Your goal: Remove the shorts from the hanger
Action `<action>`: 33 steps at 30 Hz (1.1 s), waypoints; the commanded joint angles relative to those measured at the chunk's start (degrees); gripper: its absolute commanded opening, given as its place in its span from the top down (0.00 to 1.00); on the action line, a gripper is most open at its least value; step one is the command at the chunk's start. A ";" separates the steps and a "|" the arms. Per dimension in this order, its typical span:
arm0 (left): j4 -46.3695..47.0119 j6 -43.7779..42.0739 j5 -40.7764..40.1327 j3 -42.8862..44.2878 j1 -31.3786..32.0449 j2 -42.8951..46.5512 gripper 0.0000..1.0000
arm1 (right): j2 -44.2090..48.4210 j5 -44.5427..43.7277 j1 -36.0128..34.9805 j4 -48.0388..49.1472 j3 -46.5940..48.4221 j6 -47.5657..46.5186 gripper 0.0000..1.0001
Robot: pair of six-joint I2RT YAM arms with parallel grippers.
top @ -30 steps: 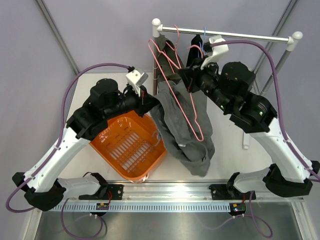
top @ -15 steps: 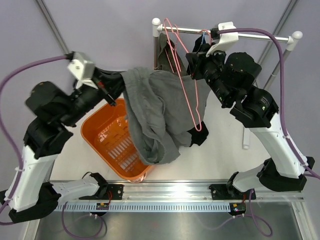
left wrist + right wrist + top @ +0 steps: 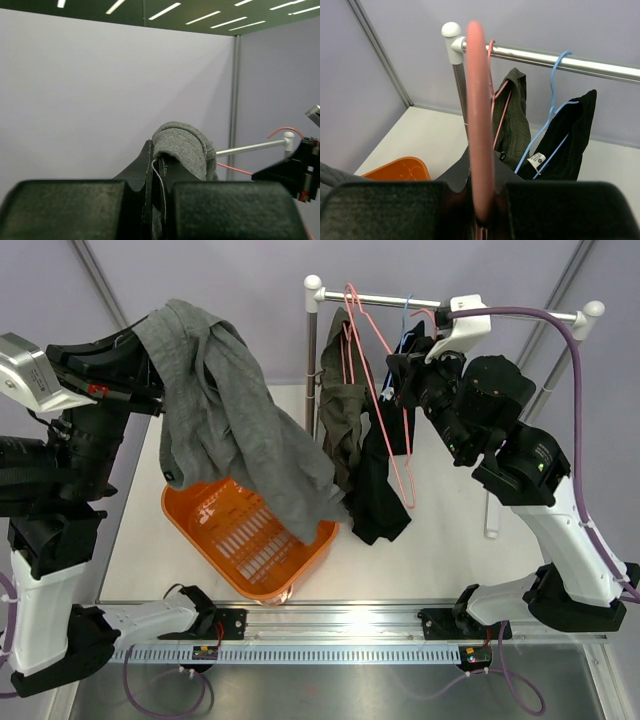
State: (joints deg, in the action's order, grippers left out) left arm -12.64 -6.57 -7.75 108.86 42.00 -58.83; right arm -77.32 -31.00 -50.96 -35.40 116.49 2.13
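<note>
The grey shorts (image 3: 235,430) hang free of the hanger, draped from my left gripper (image 3: 150,390), which is raised high at the left and shut on their edge. Their lower end dangles over the orange basket (image 3: 250,545). In the left wrist view a fold of the shorts (image 3: 186,145) sits over the closed left gripper (image 3: 159,162). My right gripper (image 3: 393,375) is shut on the bare pink hanger (image 3: 478,100) just below the rack rail (image 3: 500,310). In its own view the right gripper (image 3: 482,197) clamps the pink wire.
An olive garment (image 3: 340,410) on another pink hanger and a black garment (image 3: 380,495) on a blue hanger (image 3: 555,100) hang from the rail (image 3: 560,61). The rack's white-capped post (image 3: 312,360) stands behind the basket (image 3: 402,170). Purple walls enclose the table.
My left arm swung up and to the left, pulling the grey shorts off the pink hanger. The right gripper lifted the bare hanger toward the rail.
</note>
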 commanded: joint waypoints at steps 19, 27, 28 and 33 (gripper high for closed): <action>8.60 -7.76 -7.54 3.64 -0.16 1.79 1.00 | 4.81 -3.88 -0.37 -0.55 1.73 -3.71 1.00; 8.69 -8.20 -6.67 4.17 -0.16 2.66 1.00 | 5.86 -6.00 -0.37 -1.78 2.78 -4.33 1.00; 8.25 -8.11 -6.75 4.08 -0.16 2.75 1.00 | 6.04 -6.35 -0.37 -1.87 2.61 -4.33 1.00; 8.07 -7.67 -6.32 2.06 -0.16 3.54 1.00 | 8.06 -8.63 -0.37 -1.17 1.29 -5.20 1.00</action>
State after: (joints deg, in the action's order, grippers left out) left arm -9.41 -13.76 -14.46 111.04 41.95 -55.90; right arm -71.16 -36.16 -50.96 -38.02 117.38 -1.61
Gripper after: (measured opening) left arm 0.027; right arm 0.101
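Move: My left hand holds the bunched grey shorts high above the orange basket, which lies about 60 cm below, roughly 5 cm ahead and 2 cm left; the top of the rack's left post is some 26 cm ahead, 13 cm right and 13 cm lower. From my right hand, which holds the pink hanger, the rail's free right stretch is about 16 cm ahead and 16 cm right, near hand height; the black shorts hang 14 cm ahead, 1 cm right, the olive ones 14 cm ahead, 7 cm left, both about 20 cm lower. I keep my grip on both things and spread my hands apart. My left hand eases about 2 cm forward, then swings back, left and up, some 5 cm to the left overall, turning about 10 degrees counter-clockwise. After a brief pause my right hand carries the bare hanger about 6 cm right in front of the rail, drawing back and rising a little. ##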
